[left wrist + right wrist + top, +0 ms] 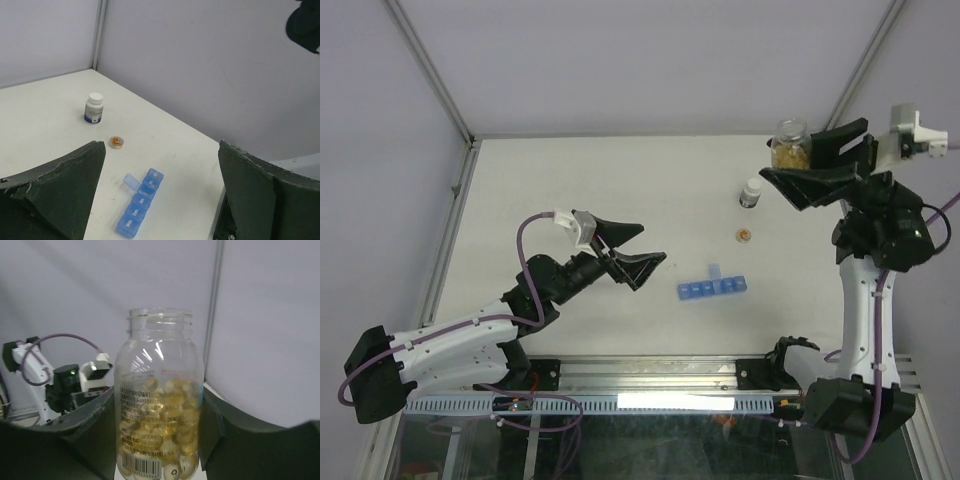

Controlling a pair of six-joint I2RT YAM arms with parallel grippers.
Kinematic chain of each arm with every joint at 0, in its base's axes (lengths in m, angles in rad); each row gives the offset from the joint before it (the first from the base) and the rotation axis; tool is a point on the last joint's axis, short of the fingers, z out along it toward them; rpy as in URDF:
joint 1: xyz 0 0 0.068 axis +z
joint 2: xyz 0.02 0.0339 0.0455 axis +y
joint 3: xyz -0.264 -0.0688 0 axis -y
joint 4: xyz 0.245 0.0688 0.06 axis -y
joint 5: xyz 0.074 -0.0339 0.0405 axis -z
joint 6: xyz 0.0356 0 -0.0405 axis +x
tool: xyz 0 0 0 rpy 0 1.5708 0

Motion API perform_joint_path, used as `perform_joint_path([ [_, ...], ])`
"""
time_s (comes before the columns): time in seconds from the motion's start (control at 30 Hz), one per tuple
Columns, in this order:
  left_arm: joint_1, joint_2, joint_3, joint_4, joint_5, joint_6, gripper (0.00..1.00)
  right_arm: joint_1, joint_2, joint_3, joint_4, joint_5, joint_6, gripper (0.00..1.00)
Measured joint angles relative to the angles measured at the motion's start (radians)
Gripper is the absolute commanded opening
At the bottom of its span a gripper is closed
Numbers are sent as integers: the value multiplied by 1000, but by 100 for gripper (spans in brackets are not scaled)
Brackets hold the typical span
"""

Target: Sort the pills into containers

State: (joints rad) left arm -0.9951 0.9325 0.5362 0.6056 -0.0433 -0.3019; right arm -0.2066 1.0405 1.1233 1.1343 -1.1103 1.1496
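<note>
The containers, a blue pill organizer (712,288) (140,205), lie in a row on the white table, with one lid flipped open. Orange pills (744,236) (116,141) sit in a small round dish beyond it. My left gripper (630,256) (161,150) hovers open to the organizer's left, with nothing between its fingers. My right gripper (812,160) (159,440) is raised at the far right. It is shut on an uncapped clear bottle (790,145) (160,400) that stands upright and is about half full of golden capsules.
A small white-capped bottle (750,193) (94,108) with a dark band stands just beyond the dish. Grey walls close the table's back and sides. A metal rail (650,375) runs along the near edge.
</note>
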Motion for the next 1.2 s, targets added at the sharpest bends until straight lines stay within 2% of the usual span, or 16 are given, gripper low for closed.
perform_joint_path([
  [0.07,0,-18,-10,2,2,2,99,0,-49,39,70,-12,57,0],
  [0.17,0,-26,-11,10,19,4,99,-56,-108,164,-64,15,27,0],
  [0.23,0,-25,-11,4,27,5,99,-111,-121,203,-44,66,80,0],
  [0.33,0,-25,-11,0,30,10,99,-142,-117,164,181,77,229,0],
  [0.4,0,-23,-11,2,30,14,99,-147,-118,143,163,69,222,0],
  [0.47,0,-11,-10,6,34,19,99,-159,-116,145,37,77,163,0],
  [0.5,0,0,-7,7,41,24,99,-167,-107,139,25,84,175,0],
  [0.6,0,42,3,8,72,56,99,-163,-43,114,127,60,204,0],
  [0.63,2,58,5,10,78,71,99,-160,-38,114,71,50,135,0],
  [0.7,12,98,8,28,92,100,99,-145,-22,142,-229,51,-87,0],
  [0.8,51,166,13,52,129,126,99,-32,25,150,-490,-1,-343,0],
  [0.87,90,206,13,68,142,138,99,85,18,77,-721,-32,-618,0],
  [0.97,150,242,10,104,151,139,99,177,-2,-7,-1092,-56,-1008,0],
  [1.1,206,293,-10,211,148,141,99,192,-21,-90,-1474,-63,-1514,0],
  [1.2,211,367,-2,241,149,163,99,192,-35,-156,-1632,-24,-1791,0],
])
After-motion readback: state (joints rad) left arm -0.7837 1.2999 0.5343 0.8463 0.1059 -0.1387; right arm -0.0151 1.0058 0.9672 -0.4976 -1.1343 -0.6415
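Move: The right hand, high up with the open pill jar in its fingers, has the blue pillbox some 51 cm below it, about 1 cm ahead and 4 cm to its left. The small round lid lies about 16 cm ahead and 6 cm right of that hand, the white bottle some 26 cm ahead and 8 cm right. From the empty left hand the pillbox is roughly 3 cm ahead, 16 cm right and 29 cm down. Keeping its grip on the jar, the right hand first pulls back and up, nearly 10 cm back, then swings forward and sinks steeply towards the pillbox, ending about 25 cm lower than it began, while the wrist tips its leftward-pointing fingers from upward to slightly below level, some 35 degrees. The left hand hovers wide open, then moves forward and down about 8 cm each way, its rightward-pointing fingertips dipping a little and touching nothing. ##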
